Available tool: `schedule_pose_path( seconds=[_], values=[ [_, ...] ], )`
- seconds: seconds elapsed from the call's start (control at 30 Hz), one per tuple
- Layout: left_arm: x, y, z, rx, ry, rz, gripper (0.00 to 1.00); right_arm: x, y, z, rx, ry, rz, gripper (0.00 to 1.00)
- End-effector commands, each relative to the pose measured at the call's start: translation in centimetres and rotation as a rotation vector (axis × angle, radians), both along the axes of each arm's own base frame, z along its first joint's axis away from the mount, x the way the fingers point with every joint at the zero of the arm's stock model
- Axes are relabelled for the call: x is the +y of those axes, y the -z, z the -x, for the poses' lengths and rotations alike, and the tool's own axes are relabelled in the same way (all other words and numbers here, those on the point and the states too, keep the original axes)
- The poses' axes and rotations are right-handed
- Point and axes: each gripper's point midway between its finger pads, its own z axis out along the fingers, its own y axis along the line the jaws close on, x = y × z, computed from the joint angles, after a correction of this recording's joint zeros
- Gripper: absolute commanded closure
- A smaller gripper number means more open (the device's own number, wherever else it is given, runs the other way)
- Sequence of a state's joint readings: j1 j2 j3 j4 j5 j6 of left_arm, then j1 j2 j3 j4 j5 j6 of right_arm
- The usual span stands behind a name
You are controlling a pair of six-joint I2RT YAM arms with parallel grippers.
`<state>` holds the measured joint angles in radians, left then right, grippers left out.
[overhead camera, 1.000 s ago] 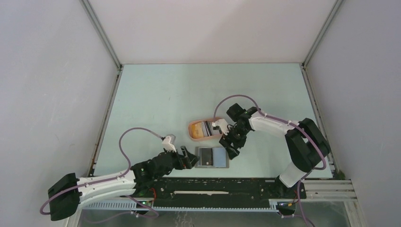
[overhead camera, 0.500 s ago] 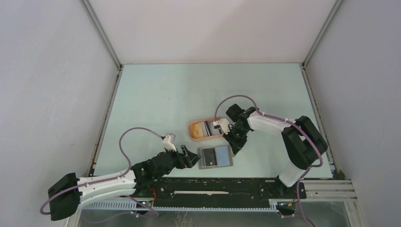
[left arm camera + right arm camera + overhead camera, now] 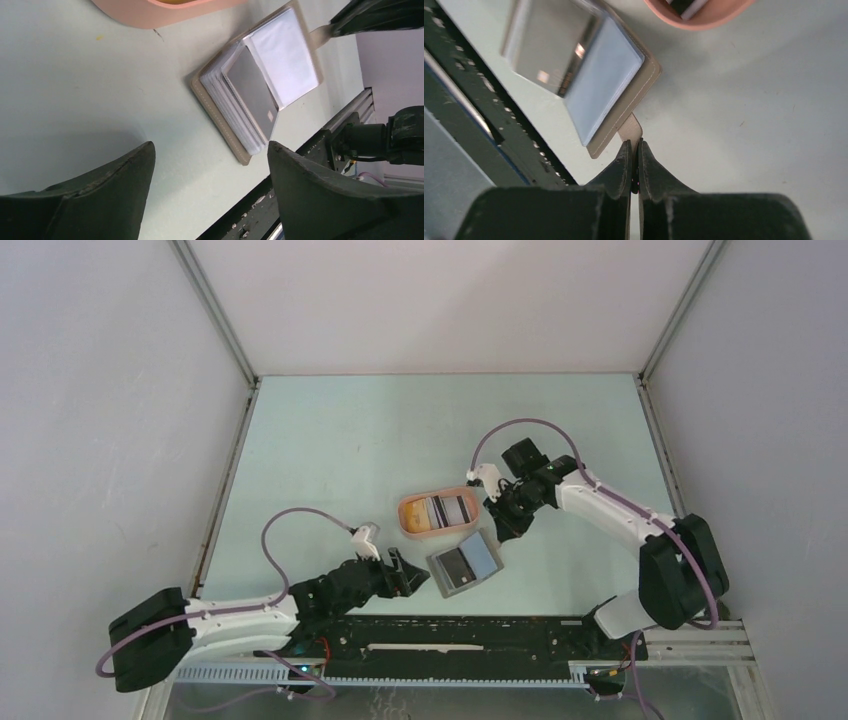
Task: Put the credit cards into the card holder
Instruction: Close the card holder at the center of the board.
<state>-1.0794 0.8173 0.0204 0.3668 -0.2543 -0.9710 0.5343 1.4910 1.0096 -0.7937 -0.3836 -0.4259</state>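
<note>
The card holder (image 3: 466, 562) lies open on the table, turned askew, with a dark grey half and a blue-grey half. My right gripper (image 3: 503, 531) is shut on its small beige tab (image 3: 630, 128) at the middle of the holder's right edge; the right wrist view shows the holder (image 3: 596, 82) just ahead of the fingers. The credit cards (image 3: 441, 509), yellow and pale grey with dark stripes, lie in the peach tray (image 3: 408, 521). My left gripper (image 3: 408, 576) stands open on the holder's left, near the table's front edge. Nothing sits between its fingers in the left wrist view, where the holder (image 3: 260, 85) lies ahead.
The peach oval tray (image 3: 709, 17) sits just behind the card holder, and its rim (image 3: 150, 15) shows at the top of the left wrist view. The black rail (image 3: 460, 632) runs along the table's near edge, close to the holder.
My right gripper shut on the holder's tab and pulled that side back and to the right, turning the holder askew. The left gripper shifted a little right and stayed open.
</note>
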Motion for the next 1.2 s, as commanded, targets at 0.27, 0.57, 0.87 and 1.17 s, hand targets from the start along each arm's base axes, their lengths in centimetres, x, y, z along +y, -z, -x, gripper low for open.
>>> schedule_pose_path(
  seconds=[0.27,0.57,0.87,1.17],
  values=[
    [-0.8,-0.9,-1.3,-0.009,-0.046,0.035,0.35,8.0,-5.9,3.7,0.068,-0.214,-0.295,1.00],
    [2.5,-0.4,-1.7,0.003,-0.179,0.026,0.47,13.9,-2.7,6.4,0.319,-0.201,-0.323,0.94],
    [2.0,-1.9,-1.1,-0.051,-0.118,0.112,0.44,12.8,-6.4,8.0,0.376,-0.329,-0.440,0.33],
    [0.0,-5.0,-1.7,-0.111,-0.062,0.119,0.45,10.0,-10.2,8.4,0.376,-0.378,-0.571,0.26]
  ],
)
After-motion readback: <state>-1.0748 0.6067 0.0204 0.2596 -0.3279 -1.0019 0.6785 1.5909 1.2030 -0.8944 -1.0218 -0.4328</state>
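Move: Just right of and slightly beyond the card holder, the right hand has the strap pinched. The holder's middle lies about 8 cm to its left, 4 cm back and some 5 cm below. The pink tray sits about 6 cm ahead and 13 cm left of this hand, and the left gripper 17 cm left and 4 cm back. From the left hand the holder's middle is about 10 cm right, 1 cm ahead and 3 cm below. Swinging the strap over to the left, the right hand goes about 13 cm left and 7 cm back in an arc, first up, then down over the card holder; there the fingers open, let go of the strap and climb about 8 cm clear, tilting farther leftward. At the holder's left side, the left hand half closes its fingers, dips slightly, then backs upward. ##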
